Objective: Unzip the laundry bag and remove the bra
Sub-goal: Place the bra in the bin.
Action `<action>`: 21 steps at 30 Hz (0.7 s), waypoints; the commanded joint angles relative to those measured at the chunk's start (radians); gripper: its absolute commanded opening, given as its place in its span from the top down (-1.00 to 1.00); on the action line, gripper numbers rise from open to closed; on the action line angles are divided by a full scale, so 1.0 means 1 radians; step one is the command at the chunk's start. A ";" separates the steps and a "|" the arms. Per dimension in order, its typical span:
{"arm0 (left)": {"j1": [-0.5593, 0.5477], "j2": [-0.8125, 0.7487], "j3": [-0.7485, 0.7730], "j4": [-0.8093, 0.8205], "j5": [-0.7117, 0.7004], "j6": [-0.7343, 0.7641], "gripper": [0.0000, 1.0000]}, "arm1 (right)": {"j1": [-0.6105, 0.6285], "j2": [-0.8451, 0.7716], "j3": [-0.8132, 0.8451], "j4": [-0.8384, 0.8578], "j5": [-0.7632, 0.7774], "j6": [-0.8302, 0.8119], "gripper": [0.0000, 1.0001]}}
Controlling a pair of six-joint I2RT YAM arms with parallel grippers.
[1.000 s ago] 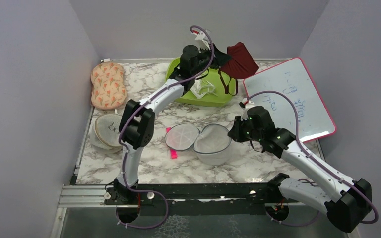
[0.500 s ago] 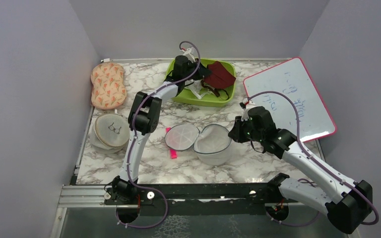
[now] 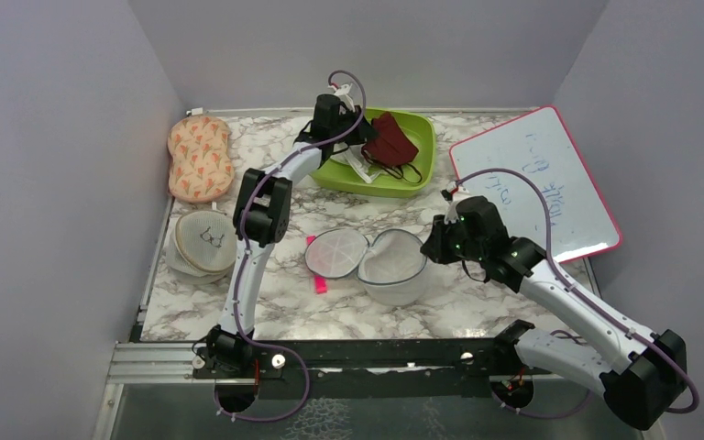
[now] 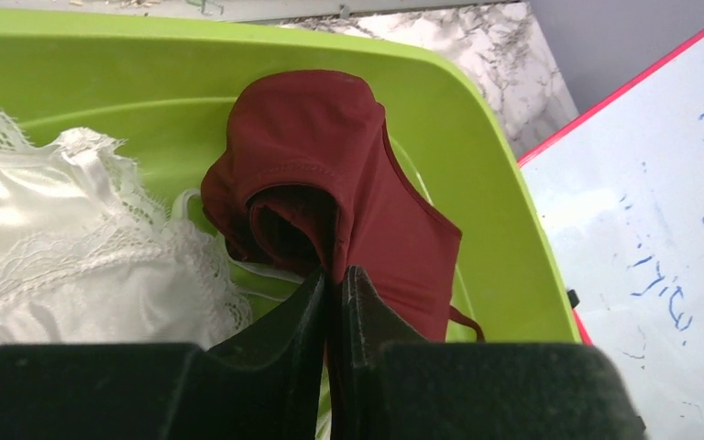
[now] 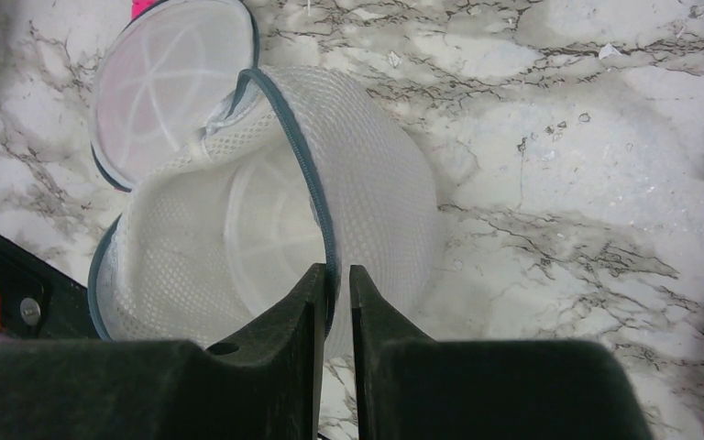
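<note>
The laundry bag (image 3: 394,266) lies unzipped mid-table, a white mesh dome with a dark zip rim. Its flat lid (image 3: 336,252) is flipped open to the left. My right gripper (image 5: 336,272) is shut on the bag's rim (image 5: 316,211), holding the laundry bag (image 5: 367,183) open, and nothing shows inside it. The dark red bra (image 3: 392,145) rests in the green bin (image 3: 424,158) at the back. My left gripper (image 4: 335,275) is shut on the edge of the bra (image 4: 330,156), low over the bin (image 4: 477,183).
A white lace garment (image 4: 73,238) lies in the bin's left part. A pink-framed whiteboard (image 3: 541,183) lies at the right. A beige mesh case (image 3: 203,243) and a floral pad (image 3: 200,158) sit along the left wall. A pink marker (image 3: 318,282) lies by the lid.
My left arm has brought the bra down and to the left, from above the bin into it. The right arm and the bag have not moved.
</note>
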 commanded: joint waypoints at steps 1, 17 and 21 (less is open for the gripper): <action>0.014 0.038 0.079 -0.126 -0.028 0.086 0.80 | 0.003 0.015 0.000 0.027 -0.029 0.001 0.72; 0.014 -0.416 -0.191 -0.359 -0.118 0.299 -0.59 | 0.003 0.014 0.001 0.022 -0.004 0.004 0.71; 0.015 -0.668 -0.476 -0.320 -0.099 0.270 -0.61 | 0.003 0.014 0.006 0.011 -0.004 0.004 0.71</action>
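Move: The bra hangs from the left hand's shut fingertips inside the bin, its middle about 4 cm to their right, 1 cm back and some 3 cm below. The bin's middle lies roughly 5 cm back and 5 cm below that hand, level sideways; the white garment lies in it about 6 cm back and 6 cm to the left. From the right hand, which holds the laundry bag's rim, the bra is about 32 cm ahead and 9 cm left, some 6 cm lower. The left hand eases about 1 cm down and slightly leftward while its fingers open wide and let go of the bra inside the bin, the hand rolling some 15 degrees so that its left side rises. It then backs away from the bra with quickening speed, back, up and to the left over the bin, ending about 12 cm off, while the right hand stays still, keeping its pinch on the laundry bag's rim. ##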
